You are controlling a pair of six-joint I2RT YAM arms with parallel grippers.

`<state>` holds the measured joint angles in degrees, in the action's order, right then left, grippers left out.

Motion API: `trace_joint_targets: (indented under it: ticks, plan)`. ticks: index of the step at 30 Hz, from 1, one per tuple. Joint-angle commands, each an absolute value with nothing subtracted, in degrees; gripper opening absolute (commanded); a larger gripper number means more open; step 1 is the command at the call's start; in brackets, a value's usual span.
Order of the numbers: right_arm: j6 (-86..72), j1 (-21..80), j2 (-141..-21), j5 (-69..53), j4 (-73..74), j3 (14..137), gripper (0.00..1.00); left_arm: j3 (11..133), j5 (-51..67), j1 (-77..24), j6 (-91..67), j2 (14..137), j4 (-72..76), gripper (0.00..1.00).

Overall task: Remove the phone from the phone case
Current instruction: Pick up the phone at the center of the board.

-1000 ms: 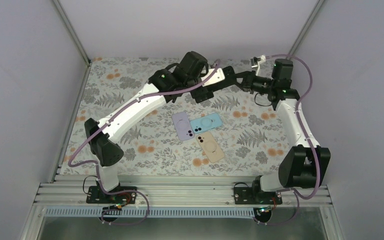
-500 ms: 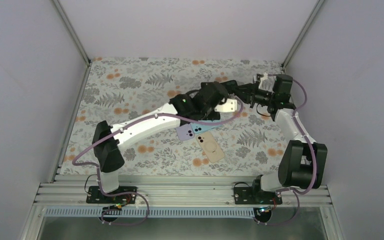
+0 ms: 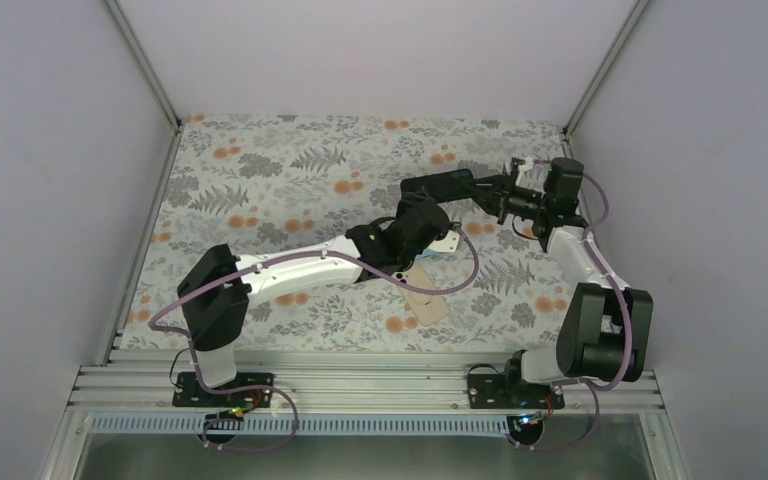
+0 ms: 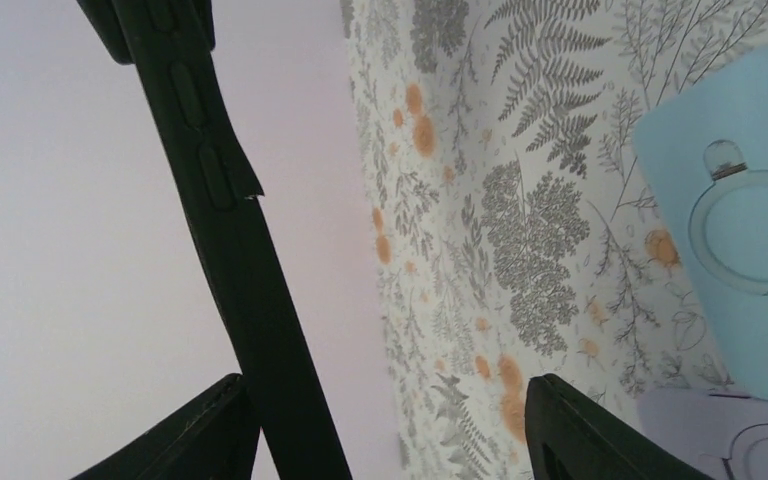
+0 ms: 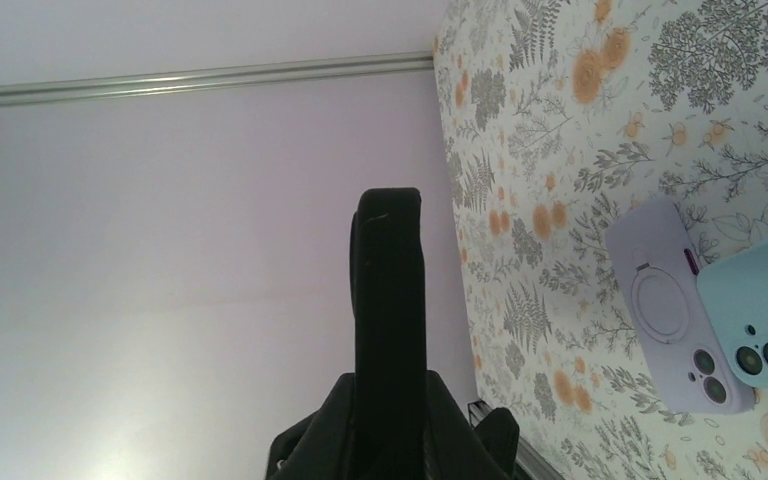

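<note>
My right gripper (image 3: 505, 196) is shut on the black phone case (image 3: 450, 184) and holds it out to the left above the table. In the right wrist view the case (image 5: 388, 280) stands edge-on from the right gripper (image 5: 388, 400). My left gripper (image 3: 422, 224) is up at the case's left end. Its jaws (image 4: 385, 385) are open, and the case's edge (image 4: 230, 230) passes between them, nearer its left finger.
Three cased phones lie mid-table: a lilac one (image 5: 660, 300), a light blue one (image 5: 760, 320) and a cream one (image 3: 425, 295). The blue one (image 4: 740, 220) and lilac one (image 4: 720, 440) lie well below the left gripper. White walls enclose the floral cloth.
The left arm came down with its jaws open and is still high over the table at the black case. The right arm lowered the case.
</note>
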<state>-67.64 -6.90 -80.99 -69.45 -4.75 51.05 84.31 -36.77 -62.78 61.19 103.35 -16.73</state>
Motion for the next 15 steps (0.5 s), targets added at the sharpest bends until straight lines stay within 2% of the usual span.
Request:
trace_joint_targets:
  ticks: [1,10,15]
  plan:
    - [-70.2,-7.2,-78.6,-72.8,-8.3,50.6,0.04,81.1,-41.7,-63.5,69.1,101.3,-4.6,0.64]
    - [-70.0,-7.0,-78.1,-72.6,-7.9,49.6,0.04,76.8,-43.7,-63.6,75.7,102.2,5.8,0.37]
    - [-70.0,-6.8,-78.0,-72.5,-7.9,49.8,0.04,75.6,-44.2,-63.6,76.7,102.4,7.7,0.17]
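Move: The phone in its black case hangs in the air in my right hand's grip. Its middle is about 4 cm ahead, 5 cm right and 2 cm above my left hand, whose open fingers are nearest its left end; from my right hand it lies about 6 cm left and 1 cm ahead. On the board some 21 cm below my left hand, the blue case lies about 6 cm back and 2 cm right, and the lilac case 7 cm back and 7 cm left. I close my left fingers from well open to nearly shut around the left part of the cased phone, easing the hand about 1.5 cm forward and as much up while tipping it up roughly 15 degrees, so the slab comes between the pads. My right hand keeps its grip on the other end and stays practically in place. ##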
